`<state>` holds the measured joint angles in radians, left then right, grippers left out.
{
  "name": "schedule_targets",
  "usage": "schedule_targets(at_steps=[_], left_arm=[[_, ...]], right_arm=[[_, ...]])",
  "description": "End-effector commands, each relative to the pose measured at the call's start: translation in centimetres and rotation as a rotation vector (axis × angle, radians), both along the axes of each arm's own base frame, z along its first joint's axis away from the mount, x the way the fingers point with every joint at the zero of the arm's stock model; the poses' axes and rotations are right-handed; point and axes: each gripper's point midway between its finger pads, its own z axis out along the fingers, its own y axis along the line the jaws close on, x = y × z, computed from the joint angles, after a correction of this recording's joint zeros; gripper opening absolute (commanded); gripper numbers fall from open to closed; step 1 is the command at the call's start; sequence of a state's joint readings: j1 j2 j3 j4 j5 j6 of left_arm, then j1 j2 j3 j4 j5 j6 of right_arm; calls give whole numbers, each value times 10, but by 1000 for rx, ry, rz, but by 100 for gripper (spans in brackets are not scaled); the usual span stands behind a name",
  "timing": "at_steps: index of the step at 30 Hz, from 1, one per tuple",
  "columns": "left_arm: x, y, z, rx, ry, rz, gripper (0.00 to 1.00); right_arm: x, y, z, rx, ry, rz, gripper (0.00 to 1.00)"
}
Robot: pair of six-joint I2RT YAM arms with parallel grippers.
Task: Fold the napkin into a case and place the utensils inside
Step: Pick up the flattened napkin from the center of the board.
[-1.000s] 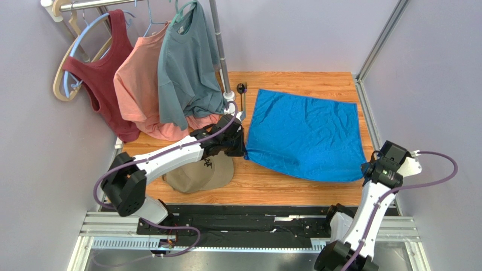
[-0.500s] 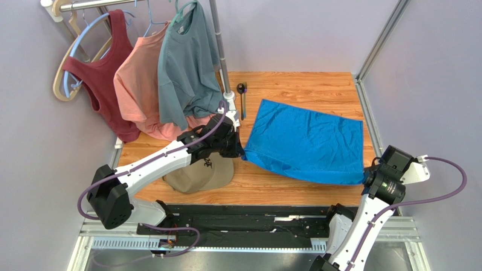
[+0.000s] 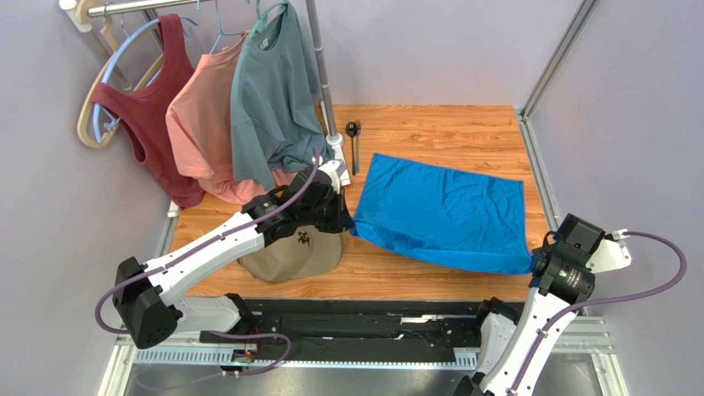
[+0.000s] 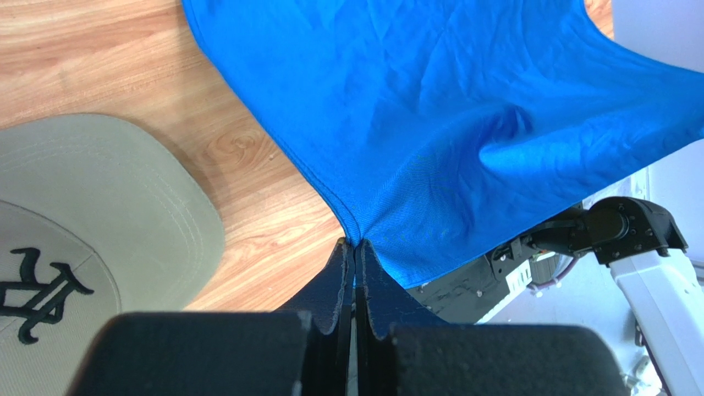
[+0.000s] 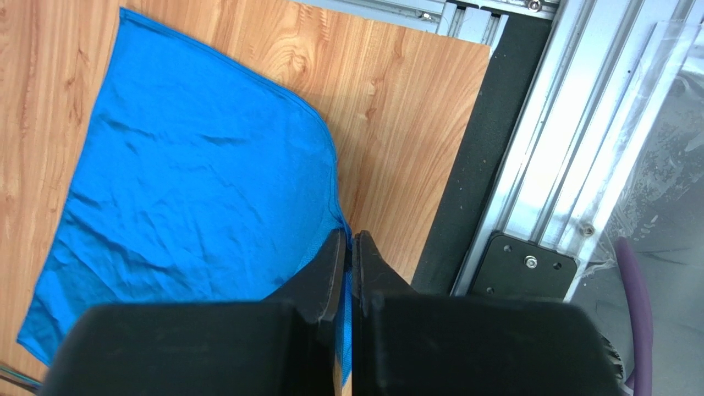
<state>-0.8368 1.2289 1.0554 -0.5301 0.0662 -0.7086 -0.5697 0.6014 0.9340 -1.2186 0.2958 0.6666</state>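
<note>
The bright blue napkin (image 3: 442, 210) lies spread on the wooden table, its near edge raised. My left gripper (image 3: 350, 224) is shut on the napkin's near-left corner; in the left wrist view the cloth (image 4: 430, 115) fans out from the pinched tips (image 4: 355, 244). At the table's near-right edge, my right gripper (image 3: 534, 262) is shut on the near-right corner, with cloth (image 5: 198, 190) running between its tips (image 5: 349, 238). The utensils (image 3: 354, 140), a dark spoon and a fork, lie side by side at the back, just left of the napkin's far corner.
A tan cap (image 3: 293, 252) lies under the left arm, close to the napkin's left corner. A clothes rack pole (image 3: 322, 74) stands at the back left with a maroon tank top, a salmon shirt and a grey-teal T-shirt (image 3: 273, 91). Metal rails (image 5: 537, 165) run beyond the table's edge.
Both grippers have drawn the napkin toward the near edge. Its far edge has slid toward the near side, and the right gripper has moved outward and nearer.
</note>
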Motion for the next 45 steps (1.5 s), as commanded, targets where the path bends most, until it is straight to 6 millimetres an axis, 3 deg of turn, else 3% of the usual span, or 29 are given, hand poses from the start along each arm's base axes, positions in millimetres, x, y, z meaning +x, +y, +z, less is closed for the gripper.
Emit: schedule_targets(at_steps=[1,8,11,13,18,19,20,21,22,23,24,26,27,29,31,35,38,40,41,43,45], left_arm=[[10,-9,16,-14,-41,-5,0],[28,-16,27,6,-103,-1,0],[38,-21,53,-12,-188,-20,0],[50,-21,84,-24,-288,-12,0],[64,-23,176,-102,-512,-29,0],[64,-24,189,-114,-545,-45,0],[62,-23,216,-149,-598,-52,0],[61,-23,230,-149,-653,-79,0],[58,-22,245,-167,-694,-94,0],[54,-22,259,-186,-728,-115,0],[51,-16,280,-198,-788,-116,0],[40,-4,317,-240,-887,-117,0],[36,0,329,-254,-914,-117,0],[26,11,356,-284,-969,-112,0],[17,19,369,-301,-988,-116,0],[7,36,395,-342,-1042,-74,0],[17,42,394,-322,-1032,-15,0],[33,40,383,-304,-1001,22,0],[42,36,371,-296,-968,31,0],[65,26,355,-278,-934,48,0],[90,9,328,-258,-874,50,0]], right_arm=[[11,-6,19,-29,-45,4,0],[28,-7,17,-22,-67,62,0],[44,-8,35,-50,-120,130,0],[57,-8,52,-61,-155,174,0],[77,-6,149,-185,-367,247,0],[77,-5,161,-198,-390,254,0],[80,-5,175,-215,-410,261,0],[78,-1,203,-256,-461,280,0],[77,2,219,-272,-486,293,0],[74,4,232,-293,-505,303,0],[67,10,260,-338,-557,313,0],[56,17,285,-392,-606,319,0],[43,25,311,-438,-660,319,0],[29,32,331,-474,-695,310,0],[12,40,350,-514,-727,300,0],[-4,47,361,-550,-747,290,0],[6,40,351,-527,-710,291,0],[19,35,344,-507,-707,303,0],[32,29,327,-472,-672,314,0],[50,23,318,-448,-668,331,0],[75,13,293,-391,-628,359,0]])
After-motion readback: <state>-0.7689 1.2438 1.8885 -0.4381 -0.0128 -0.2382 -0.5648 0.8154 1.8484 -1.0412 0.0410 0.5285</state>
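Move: Both hands still hold the napkin's near corners about 10 cm above the board. The napkin's middle lies about 12 cm ahead and 23 cm to the right of the left hand, and some 21 cm ahead and 21 cm to the left of the right hand. From the left hand, the cap sits roughly 15 cm to the left and level with it, while spoon and fork lie about 34 cm straight ahead, the fork 2 cm right of the spoon. Upward, fast, after a short low glide forward: both hands keep their pinch on the napkin's near corners and haul them nearly 40 cm up, bowing forward on the way and drawing back higher up. The wrists tip up some 50 degrees until the fingers point about level. At the top both swing forward a few centimetres, the right hand sinking about 5 cm. ##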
